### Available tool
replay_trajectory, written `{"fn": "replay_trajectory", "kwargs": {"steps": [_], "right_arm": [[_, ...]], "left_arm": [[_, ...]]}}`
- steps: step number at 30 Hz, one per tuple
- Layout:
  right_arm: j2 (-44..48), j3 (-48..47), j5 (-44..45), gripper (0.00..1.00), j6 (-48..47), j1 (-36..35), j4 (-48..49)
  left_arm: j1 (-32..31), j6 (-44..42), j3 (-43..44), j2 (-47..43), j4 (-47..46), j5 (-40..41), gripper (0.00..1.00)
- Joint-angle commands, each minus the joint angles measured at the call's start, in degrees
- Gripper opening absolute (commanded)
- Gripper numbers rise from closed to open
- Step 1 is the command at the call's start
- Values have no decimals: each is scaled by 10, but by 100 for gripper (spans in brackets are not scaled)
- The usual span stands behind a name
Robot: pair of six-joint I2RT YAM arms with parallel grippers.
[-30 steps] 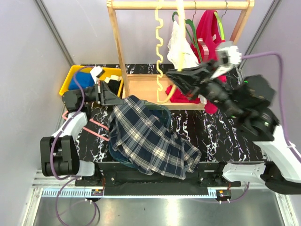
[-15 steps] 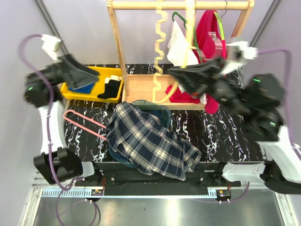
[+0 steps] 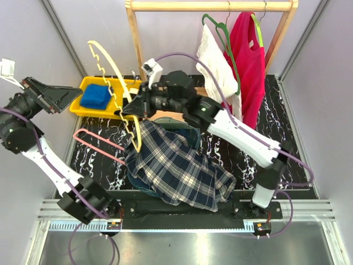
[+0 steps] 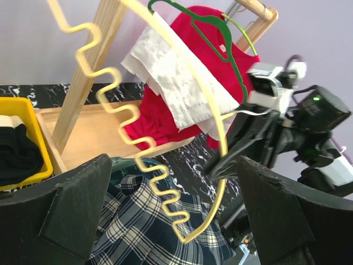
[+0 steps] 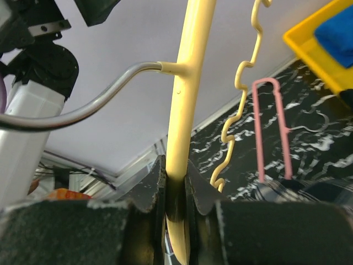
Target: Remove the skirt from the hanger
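Note:
The plaid skirt [image 3: 176, 165] lies crumpled in and over a dark green basket, off any hanger; it also shows low in the left wrist view [image 4: 138, 237]. My right gripper [image 3: 127, 109] is shut on the arm of a yellow hanger [image 3: 113, 77] with a wavy lower bar, held in the air over the skirt's far left corner. In the right wrist view the jaws clamp that yellow hanger [image 5: 182, 110] tightly. My left gripper [image 3: 69, 94] is raised at the far left, open and empty, with its fingers [image 4: 55, 221] spread wide.
A pink hanger [image 3: 99, 144] lies on the table, one end under the skirt. A yellow bin [image 3: 88, 84] holds a blue cloth [image 3: 96, 95]. The wooden rack [image 3: 138, 55] carries a green hanger [image 3: 220, 38], a white garment [image 3: 218, 63] and a red garment [image 3: 251, 61].
The left gripper opened and rose higher, to the far left. The right arm swung the yellow hanger from the rack over to the left, above the skirt's corner.

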State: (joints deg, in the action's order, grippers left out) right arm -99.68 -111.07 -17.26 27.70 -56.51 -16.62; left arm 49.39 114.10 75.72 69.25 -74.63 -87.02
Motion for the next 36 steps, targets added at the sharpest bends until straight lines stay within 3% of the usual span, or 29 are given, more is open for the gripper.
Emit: {"fn": "replay_trajectory", "kwargs": {"steps": [1,10,17,29,36], "right_arm": [[-65,-81,-85,0,72,2,92],[-305,-210,-233,0,231,-1,200],[-373,-223,-319,0,260,3,204],[-474,-260,-357,0,299,10,201],[-512,-278,-293,0,278,-20,203]], "left_arm": [[19,-5,-9,-41,-155,-95,99],[19,-25,-5,-69,-116,-94,99],[23,-30,-1,-72,-102,-94,99],[23,-44,7,-73,-80,-81,99],[24,-44,0,-72,-79,-75,99]]}}
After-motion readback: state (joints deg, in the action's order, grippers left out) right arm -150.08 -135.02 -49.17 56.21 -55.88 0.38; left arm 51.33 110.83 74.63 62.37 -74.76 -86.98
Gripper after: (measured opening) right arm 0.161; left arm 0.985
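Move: The pink hanger on the table is where the right hand, already holding the yellow hanger, is headed: roughly 27 cm to its left, 8 cm farther out and some 42 cm below. The plaid skirt heaped in the tote lies about 13 cm to the right of that hand and 5 cm back; the yellow bin stands about 28 cm beyond the pink hanger. From the empty left hand, the pink hanger is about 8 cm ahead, 9 cm left and far below. Still pinching the yellow hanger near its hook, the right hand swings left and then sinks steeply, about 15 cm left and 25 cm down overall, towards the pink hanger. The wrist turns some 45 degrees on the way, the fingers swinging counter-clockwise and staying shut. The left hand, open and empty, eases a few centimetres back and right, then holds clear. ##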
